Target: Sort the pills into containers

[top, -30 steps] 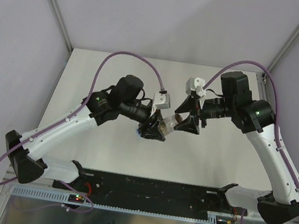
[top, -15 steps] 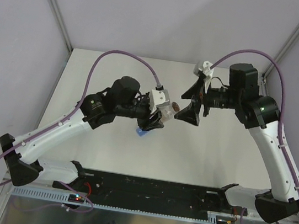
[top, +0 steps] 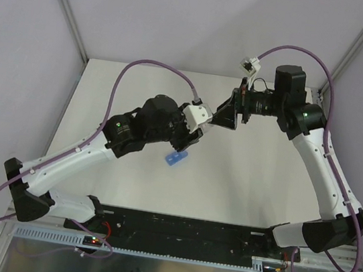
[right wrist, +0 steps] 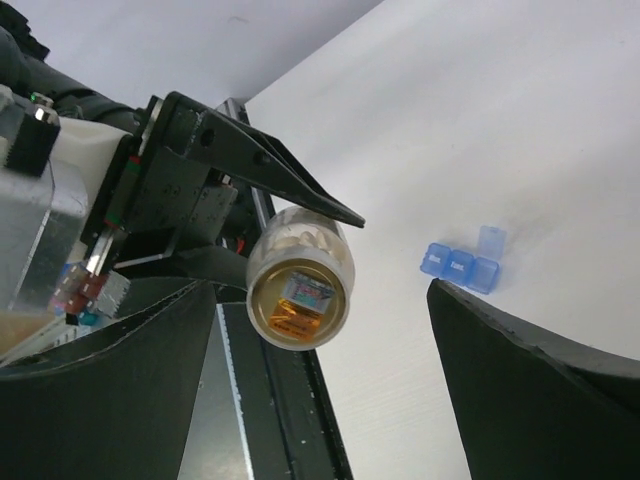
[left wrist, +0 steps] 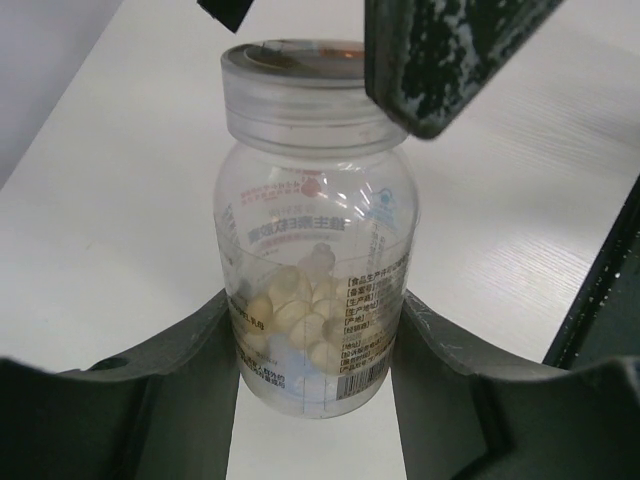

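My left gripper [left wrist: 315, 335] is shut on a clear bottle [left wrist: 315, 230], which it holds up off the table. The pills [left wrist: 295, 300] are pale cream capsules heaped inside the bottle. Its clear cap [left wrist: 300, 85] is on. In the right wrist view the capped end [right wrist: 300, 298] faces my right gripper [right wrist: 322, 290], whose fingers stand wide open on either side without touching it. One right finger [left wrist: 450, 60] hangs just over the cap. The containers [top: 176, 158] are a blue three-compartment strip lying on the table, with one lid flipped up [right wrist: 490, 240]. Both grippers [top: 191, 137] [top: 216, 122] meet above mid-table.
A black rail [top: 182, 229] runs along the near edge of the white table [top: 249, 186], between the two arm bases. Grey walls and metal posts [top: 67, 12] close in the back corners. Purple cables [top: 157, 68] arch over both arms.
My right gripper has opened and drawn back toward the far right. The left arm has swung the bottle up and away, which uncovers the blue strip on the table.
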Controlling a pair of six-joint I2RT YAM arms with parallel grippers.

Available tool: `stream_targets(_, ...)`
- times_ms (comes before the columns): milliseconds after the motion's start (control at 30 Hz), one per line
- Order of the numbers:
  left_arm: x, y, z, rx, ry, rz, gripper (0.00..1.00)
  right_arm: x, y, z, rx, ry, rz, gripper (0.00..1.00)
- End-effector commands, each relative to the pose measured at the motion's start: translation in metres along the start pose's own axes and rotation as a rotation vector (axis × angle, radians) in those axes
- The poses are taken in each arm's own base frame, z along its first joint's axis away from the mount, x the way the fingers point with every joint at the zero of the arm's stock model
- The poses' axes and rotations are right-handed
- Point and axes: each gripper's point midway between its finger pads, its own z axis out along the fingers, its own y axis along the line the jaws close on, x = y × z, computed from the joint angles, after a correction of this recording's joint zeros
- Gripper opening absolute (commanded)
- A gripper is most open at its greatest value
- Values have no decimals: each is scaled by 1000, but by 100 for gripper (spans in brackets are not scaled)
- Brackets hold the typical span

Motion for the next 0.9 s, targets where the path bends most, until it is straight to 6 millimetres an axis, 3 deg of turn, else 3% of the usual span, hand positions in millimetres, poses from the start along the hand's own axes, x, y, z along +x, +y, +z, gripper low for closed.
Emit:
stream_targets(0,-26,16,-1,-97,-60,17,0,-9,6,2,-51,-33,30,91)
stream_targets(367,-29,17,2,-105,-59,17,0,11,0,9,-65,-8,65,66)
stream_targets(733,-24,13,3,-84,-51,21,0,12,3,8,-73,-9,45,38)
stream_targets(867,-23,1,1,-22,-65,31,0,13,7,5,-85,-5,2,25)
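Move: The bottle cap my open right fingers will close on sits about 2 cm below my right hand, 2 cm back and 1 cm to its left. The bottle's body, held in my left hand, is some 3 cm left, 3 cm back and 7 cm below the right hand. The blue pill box on the table lies about 7 cm left, 1 cm ahead and 30 cm below it. From my left hand the cap is roughly 5 cm up, 2 cm ahead and 2 cm right. I sink my right hand about 2.5 cm to bring its wide-open fingers level with the cap, and meanwhile close them until they pinch it from both sides, then hold there. My left hand keeps its grip on the bottle and eases it just over 1 cm forward before staying still. ##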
